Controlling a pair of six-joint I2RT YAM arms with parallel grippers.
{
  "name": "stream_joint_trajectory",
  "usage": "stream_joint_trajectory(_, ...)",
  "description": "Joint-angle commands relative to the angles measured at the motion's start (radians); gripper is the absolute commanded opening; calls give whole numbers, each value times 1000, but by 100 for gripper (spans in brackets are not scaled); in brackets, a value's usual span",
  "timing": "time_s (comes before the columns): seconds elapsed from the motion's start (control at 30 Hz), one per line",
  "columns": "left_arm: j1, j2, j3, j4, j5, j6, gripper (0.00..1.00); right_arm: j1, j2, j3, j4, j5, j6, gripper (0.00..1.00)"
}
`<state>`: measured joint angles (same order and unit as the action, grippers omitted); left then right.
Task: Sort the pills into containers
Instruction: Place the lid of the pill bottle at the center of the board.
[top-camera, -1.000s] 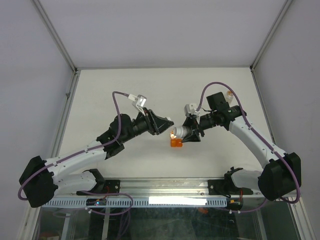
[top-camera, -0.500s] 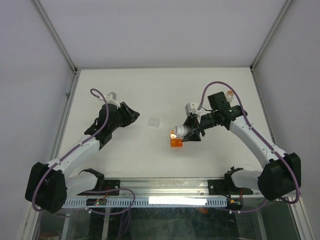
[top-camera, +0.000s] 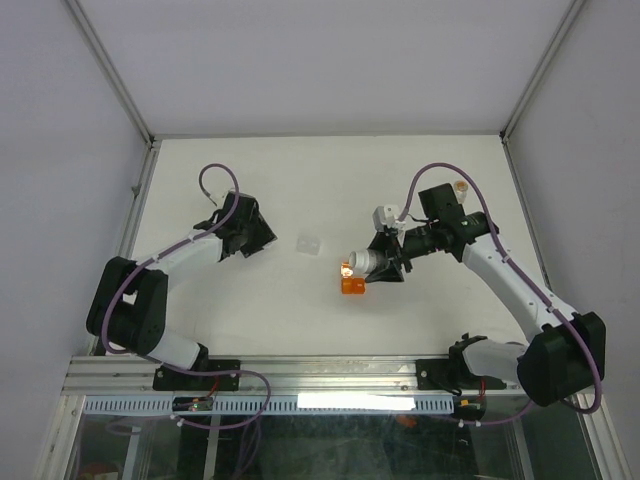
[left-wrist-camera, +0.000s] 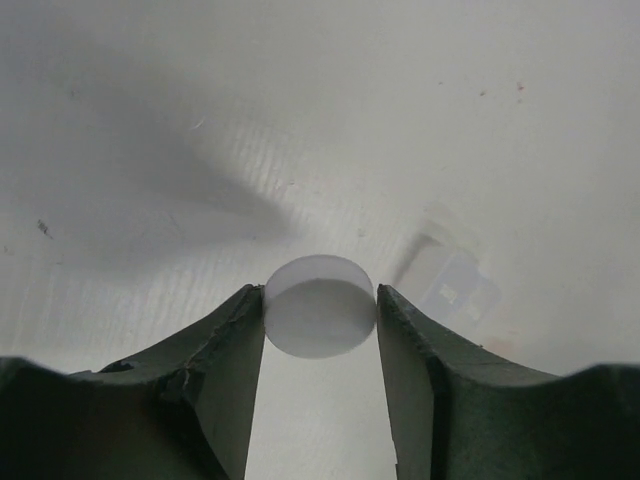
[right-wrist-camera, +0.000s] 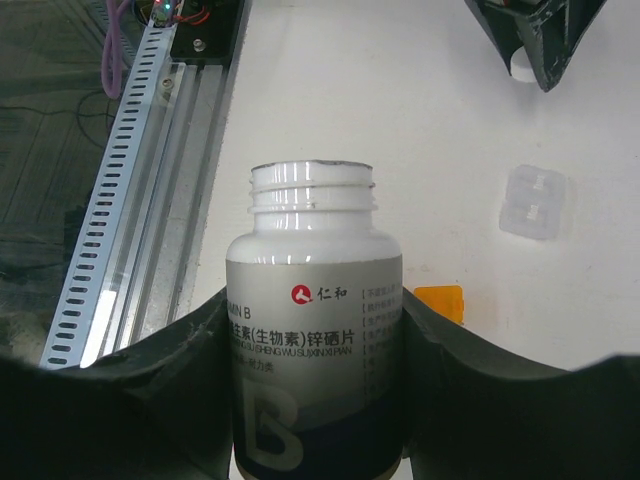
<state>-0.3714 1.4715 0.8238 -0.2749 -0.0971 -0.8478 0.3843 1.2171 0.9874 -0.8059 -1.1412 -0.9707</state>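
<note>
My right gripper (right-wrist-camera: 312, 325) is shut on a white bottle (right-wrist-camera: 312, 300) with a grey and dark label. It holds the bottle tilted over the table's middle, uncapped, mouth toward the left (top-camera: 360, 265). Just below that mouth stands a stubby orange cup (top-camera: 352, 286), also seen past the bottle (right-wrist-camera: 440, 300). My left gripper (left-wrist-camera: 320, 302) is shut on a round white cap (left-wrist-camera: 319, 310), low over the table at the left (top-camera: 250, 232). A small clear plastic piece (top-camera: 309, 245) lies between the arms. No loose pills show.
A tiny clear vial (top-camera: 461, 187) with an orange tint stands at the back right, behind the right arm. White walls with metal posts close in the table on three sides. A slotted metal rail (right-wrist-camera: 130, 170) runs along the near edge.
My left arm has swung from beside the bottle's mouth out to the left with the white cap, uncovering the clear piece on the table. The right arm and bottle have stayed put.
</note>
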Motion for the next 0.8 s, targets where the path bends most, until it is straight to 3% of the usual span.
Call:
stream_joint_trajectory(0.0, 20, 22, 50, -74, -13, -47, 50, -10, -41, 16, 23, -40, 4, 0)
stream_joint_trajectory(0.2, 21, -28, 25, -75, -32, -53, 75, -19, -53, 17, 25, -51, 10, 0)
stream_joint_trajectory(0.37, 21, -156, 1, -67, 24, -53, 78, -57, -90, 26, 93, -119, 120, 0)
stream_joint_trajectory(0.5, 19, -326, -56, 49, 138, -7, 78, -119, -195, 9, 500, -125, 577, 0)
stream_joint_trajectory(0.67, 20, -517, -181, 373, 369, 72, 97, -289, -294, 21, 1238, 113, 1331, 0)
stream_joint_trajectory(0.77, 21, -583, -280, 617, 531, 71, 99, -310, -219, 91, 1610, 85, 1823, 0)
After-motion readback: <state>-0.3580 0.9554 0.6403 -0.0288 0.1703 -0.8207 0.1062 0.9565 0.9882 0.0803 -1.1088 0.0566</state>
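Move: The left hand still pinches the lid just above the board; its resting place lies about 1 cm back, 1 cm left and 2 cm below that hand. From the hand, the clear case is level with it and some 6 cm right, and the orange box about 8 cm back and 16 cm right. The right hand holds the white bottle high; from it the lid's spot is roughly 14 cm ahead, 18 cm left and 17 cm down, the orange box 5 cm ahead, 3 cm left and 17 cm down. The left hand sinks a last 1.5 cm onto the board, easing slightly back and left, opens its fingers to let go of the lid, then rises off it, speeding up, by about 16 cm while drifting a little back and right, tipping its fingers up and opening wide. The right hand at first barely stirs, then lifts the still-gripped white bottle quickly up, with a smaller reach forward and then right, up away from the orange box, rolling its left side up and swinging clockwise some 30 degrees. ##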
